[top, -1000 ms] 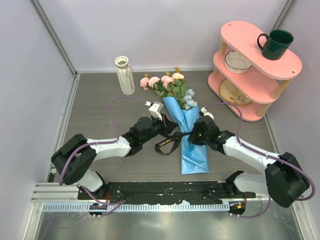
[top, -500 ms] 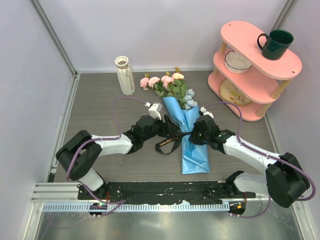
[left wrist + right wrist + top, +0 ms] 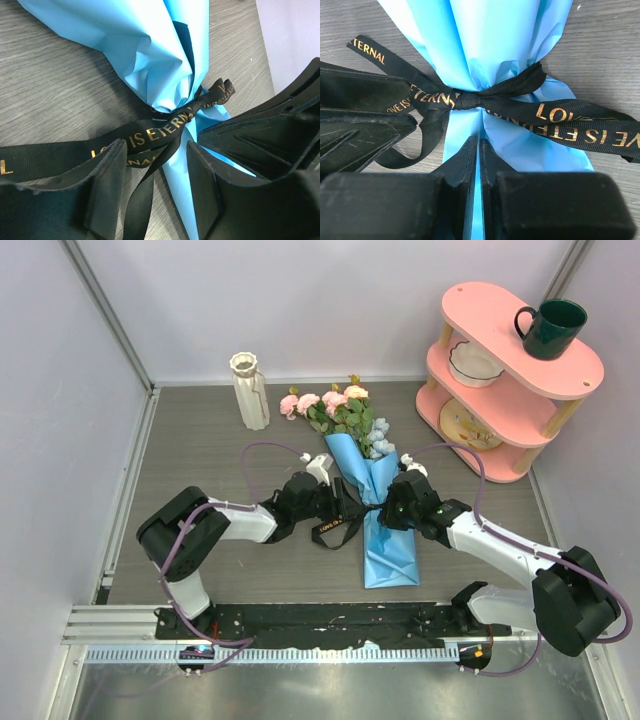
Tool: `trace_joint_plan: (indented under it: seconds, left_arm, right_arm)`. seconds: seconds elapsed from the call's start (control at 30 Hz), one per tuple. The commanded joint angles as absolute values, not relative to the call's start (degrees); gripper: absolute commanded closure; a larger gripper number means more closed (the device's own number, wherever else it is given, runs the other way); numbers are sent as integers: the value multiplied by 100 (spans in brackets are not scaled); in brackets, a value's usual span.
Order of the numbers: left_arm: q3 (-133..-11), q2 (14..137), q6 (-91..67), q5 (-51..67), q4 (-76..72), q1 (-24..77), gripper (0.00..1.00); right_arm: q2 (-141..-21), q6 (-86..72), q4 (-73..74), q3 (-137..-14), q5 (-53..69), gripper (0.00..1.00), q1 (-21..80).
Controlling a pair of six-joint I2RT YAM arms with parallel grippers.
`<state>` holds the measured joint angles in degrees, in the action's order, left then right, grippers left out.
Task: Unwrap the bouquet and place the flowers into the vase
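The bouquet lies on the table, its blue paper wrap point(image 3: 386, 540) pointing toward me and its flowers point(image 3: 340, 410) toward the back. A black gold-lettered ribbon point(image 3: 160, 131) is still knotted point(image 3: 467, 100) around the wrap's waist, with a loose loop point(image 3: 330, 530) on the table. My left gripper point(image 3: 155, 146) is open just left of the knot, with ribbon strands lying between its fingers. My right gripper point(image 3: 479, 141) is shut on a thin fold of the blue wrap point(image 3: 485, 45) right below the knot. The cream ribbed vase point(image 3: 249, 390) stands upright at the back left.
A pink three-tier shelf point(image 3: 575, 375) fills the back right corner, with a dark green mug point(image 3: 550, 328) on top, a white bowl point(image 3: 475, 365) on the middle tier and a plate point(image 3: 465, 425) below. Walls close in on both sides.
My left gripper has opened and come down beside the ribbon knot. The right gripper and the bouquet have stayed in place.
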<state>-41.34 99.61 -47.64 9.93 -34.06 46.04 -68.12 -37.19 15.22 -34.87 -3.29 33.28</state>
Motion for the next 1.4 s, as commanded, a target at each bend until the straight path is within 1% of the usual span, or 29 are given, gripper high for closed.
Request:
trace_joint_plan:
  seconds: [0.0,0.07,0.17,0.37,0.47,0.53,0.6,0.77,0.87,1.0,1.03,1.13,1.17,1.23,1.27,1.37]
  left_arm:
    - [-4394,10151,-4746,993,-3841,4570,50]
    - [-4491,10204,-4755,949,-3780,4579,55]
    - [-4535,10274,-4746,941,-3788,4579,55]
    - [-4579,10239,-4641,774,-3744,4570,52]
    - [-4614,10222,-4597,729,-3674,4570,52]
    - [-4632,10257,-4623,791,-3744,4570,54]
    - [-4641,10309,-4684,843,-3779,4579,58]
    - [-4667,10371,-4711,879,-3911,4570,60]
    - [-4702,10432,-4737,914,-3902,4579,65]
    - [-4711,10459,-4764,949,-3911,4588,69]
    - [-4720,10450,-4755,941,-3902,4588,70]
    - [-4798,10441,-4650,940,-3763,4588,79]
    - [-4825,10441,-4632,932,-3727,4588,86]
    - [-4860,10424,-4588,897,-3700,4605,94]
    - [-4852,10389,-4544,862,-3718,4623,100]
    - [-4694,10240,-4361,668,-3928,4693,100]
  right_arm:
    - [-6732,-3691,1354,-3568,-396,88,3340]
    - [-6750,-3700,1327,-3577,-387,88,3340]
    - [-6759,-3691,1327,-3604,-369,88,3331]
    - [-6732,-3674,1354,-3568,-413,88,3340]
    - [-6732,-3674,1362,-3560,-422,88,3340]
    - [-6732,-3691,1336,-3551,-404,88,3340]
    - [-6741,-3683,1345,-3551,-387,88,3340]
    - [-6759,-3691,1336,-3542,-378,88,3331]
    - [-6759,-3691,1318,-3533,-369,88,3331]
    - [-6785,-3691,1318,-3524,-387,88,3349]
    - [-6794,-3700,1292,-3516,-378,88,3349]
    - [-6855,-3718,1240,-3489,-360,88,3340]
    - [-6882,-3709,1239,-3481,-369,88,3340]
    - [-6917,-3709,1204,-3463,-387,88,3331]
    - [-6952,-3726,1195,-3454,-413,88,3340]
    - [-7022,-3761,1178,-3428,-588,88,3340]
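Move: The black ribbon's near side, just left of its knot, lies about 2 cm ahead and 2 cm right of the open left hand, barely below it. The knot is 3 cm ahead and 4 cm right; the pink roses are some 23 cm ahead and 5 cm left, the wrap's foot 11 cm back and 7 cm right. From the closed right hand, that ribbon lies about 2 cm ahead and 3 cm left. The left hand eases about 3 cm forward and right and pinches the ribbon shut beside the knot. ##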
